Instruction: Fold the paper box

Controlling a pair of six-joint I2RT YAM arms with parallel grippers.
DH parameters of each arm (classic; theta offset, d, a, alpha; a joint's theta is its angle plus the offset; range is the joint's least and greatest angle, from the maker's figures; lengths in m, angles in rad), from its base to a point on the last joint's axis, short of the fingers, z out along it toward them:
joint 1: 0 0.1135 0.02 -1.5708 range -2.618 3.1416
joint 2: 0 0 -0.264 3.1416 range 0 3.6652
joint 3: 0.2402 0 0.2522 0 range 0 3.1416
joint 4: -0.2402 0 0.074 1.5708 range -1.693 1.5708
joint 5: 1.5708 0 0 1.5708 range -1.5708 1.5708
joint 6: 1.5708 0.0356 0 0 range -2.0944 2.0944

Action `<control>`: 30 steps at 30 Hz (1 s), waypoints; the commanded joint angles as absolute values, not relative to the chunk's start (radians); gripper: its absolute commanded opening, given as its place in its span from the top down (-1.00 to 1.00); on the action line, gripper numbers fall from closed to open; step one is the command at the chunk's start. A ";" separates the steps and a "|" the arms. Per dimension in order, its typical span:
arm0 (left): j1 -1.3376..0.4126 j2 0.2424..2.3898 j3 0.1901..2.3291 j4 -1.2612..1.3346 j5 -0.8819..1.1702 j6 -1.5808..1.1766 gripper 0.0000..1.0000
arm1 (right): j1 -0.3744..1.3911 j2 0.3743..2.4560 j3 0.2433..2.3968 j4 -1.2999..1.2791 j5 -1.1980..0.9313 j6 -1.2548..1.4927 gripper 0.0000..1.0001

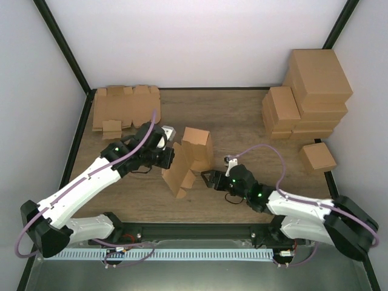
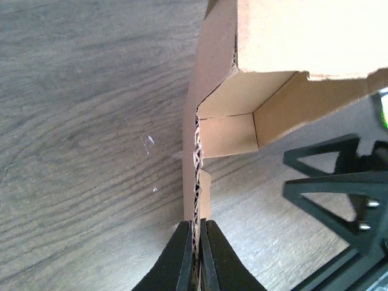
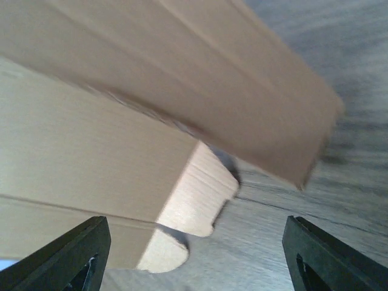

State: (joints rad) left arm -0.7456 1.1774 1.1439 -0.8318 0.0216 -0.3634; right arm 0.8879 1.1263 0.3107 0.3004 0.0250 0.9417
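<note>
The paper box stands half folded in the middle of the table, a brown cardboard piece with one panel leaning down to the front left. My left gripper is at its left side. In the left wrist view that gripper is shut on the thin corrugated edge of a box wall. My right gripper sits just right of the box's lower flap. Its black fingers stand wide apart and open, with nothing between them. The box's notched tabs lie just ahead of them.
Flat cardboard blanks lie at the back left. A stack of folded brown boxes fills the back right corner, with one small box in front of it. The right gripper's black frame shows close beside the left one.
</note>
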 commanded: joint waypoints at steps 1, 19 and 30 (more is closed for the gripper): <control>-0.743 1.179 1.160 -0.879 0.052 -0.301 0.93 | 0.894 0.951 0.327 0.195 -0.051 0.788 -0.63; -0.746 1.219 1.154 -0.894 0.079 -0.315 0.79 | 0.672 0.751 0.309 0.093 -0.351 0.845 -0.71; -0.746 1.203 1.134 -0.814 0.200 -0.330 0.03 | 0.609 0.882 0.358 0.117 -0.387 0.781 -0.71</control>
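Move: The left fingers are shut on the top edge of the paper box's side panel; the middle of the box lies about 7 cm to that hand's right, roughly 1 cm ahead and 12 cm lower. From the open, empty right hand the box's middle is some 4 cm ahead, 7 cm left and about level. The box's far end wall stands about 12 cm ahead of the right hand, 3 cm left and 5 cm higher. The left hand, still pinching the side panel's top edge, eases about 1.5 cm down and a little back, pauses, then opens to roughly half and lets the edge go, drifting right and back with one finger still close beside it. The right hand, wide open, lifts about 7 cm and draws back 2 cm, then shifts some 3 cm right and sinks about 4 cm again beside the box, touching nothing visible. ##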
